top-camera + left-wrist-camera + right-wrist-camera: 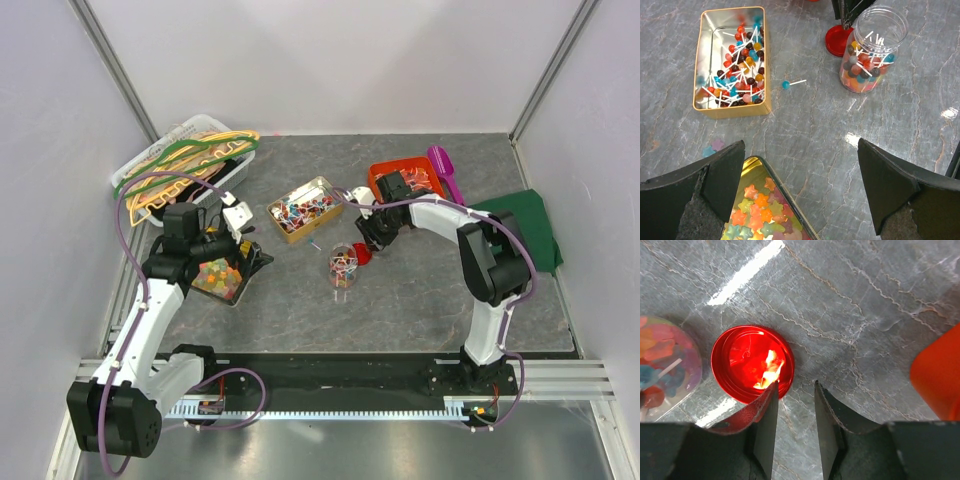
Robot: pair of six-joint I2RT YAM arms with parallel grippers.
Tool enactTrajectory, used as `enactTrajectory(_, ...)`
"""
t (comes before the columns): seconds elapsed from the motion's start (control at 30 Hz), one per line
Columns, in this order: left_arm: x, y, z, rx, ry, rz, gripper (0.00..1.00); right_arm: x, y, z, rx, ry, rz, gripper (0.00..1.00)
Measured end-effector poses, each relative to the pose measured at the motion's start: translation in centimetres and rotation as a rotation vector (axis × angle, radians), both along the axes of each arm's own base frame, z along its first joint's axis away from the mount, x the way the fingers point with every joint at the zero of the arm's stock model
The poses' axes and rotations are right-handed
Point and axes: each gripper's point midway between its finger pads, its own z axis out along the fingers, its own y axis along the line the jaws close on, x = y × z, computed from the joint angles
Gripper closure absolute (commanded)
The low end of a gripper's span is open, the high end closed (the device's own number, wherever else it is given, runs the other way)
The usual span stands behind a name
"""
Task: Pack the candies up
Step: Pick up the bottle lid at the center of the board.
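The candies are of two kinds. Lollipops lie in a gold tin (732, 111), fill a clear open jar (872, 50), and one blue lollipop (786, 84) lies loose on the table. Star-shaped candies (757, 210) fill a second gold tin (790, 198). My left gripper (801, 141) hangs open wide over that tin's edge, holding nothing. The jar's red lid (752, 362) lies upside down beside the jar (665, 365). My right gripper (796, 383) stands just beside the lid, jaws partly apart with bare table between them, its left fingertip over the lid's rim.
An orange bin (405, 180) and a purple scoop (445, 170) sit at the back right, with a green cloth (525, 225) beyond them. A white basket of hangers (185, 160) stands at the back left. Two stray star candies (712, 147) lie on the table.
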Motion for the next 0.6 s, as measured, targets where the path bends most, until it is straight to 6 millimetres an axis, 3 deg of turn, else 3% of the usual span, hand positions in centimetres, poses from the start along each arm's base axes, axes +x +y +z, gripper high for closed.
enactTrajectory(0.33, -0.1, 0.0, -0.1, -0.003, 0.007, 0.002, 0.0, -0.1, 0.5, -0.7, -0.038, -0.012, 0.012, 0.67)
enactTrajectory(0.43, -0.1, 0.0, -0.2, -0.003, 0.008, 0.002, 0.0, 0.0, 1.1, -0.8, -0.054, -0.033, 0.026, 0.8)
enactTrajectory(0.47, -0.1, 0.0, -0.2, -0.003, 0.008, 0.002, 0.0, 0.0, 1.3, -0.8, -0.057, -0.04, 0.031, 0.93)
enactTrajectory(0.5, -0.1, 0.0, -0.1, -0.003, 0.007, 0.002, 0.0, 0.1, 1.5, -0.9, -0.062, -0.046, 0.036, 1.0)
enactTrajectory(0.6, -0.1, 0.0, -0.1, -0.004, 0.005, 0.002, 0.0, 0.3, 2.0, -0.8, -0.073, -0.067, 0.035, 1.0)
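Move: The red bottle lid lies open side up just to the right hand's left, about 3 cm over and 2 cm back, and about 1 cm lower. The candy jar stands beyond it, some 9 cm left and 6 cm back of the hand; the orange tray is about 16 cm ahead and 9 cm right, the loose lollipop about 16 cm left and 1 cm ahead. From the left hand the lid is roughly 25 cm right, 3 cm ahead and 17 cm below. The right hand, already low over the table with its fingers part open, sinks barely 1 cm and then slides about 2 cm to its left towards the lid's near side, the wrist tipping only some 5 degrees. As it slides, its fingers close from a bit under half open to practically shut, one coming inside the lid and the other outside, so that they pinch the rim on the side away from the jar. ##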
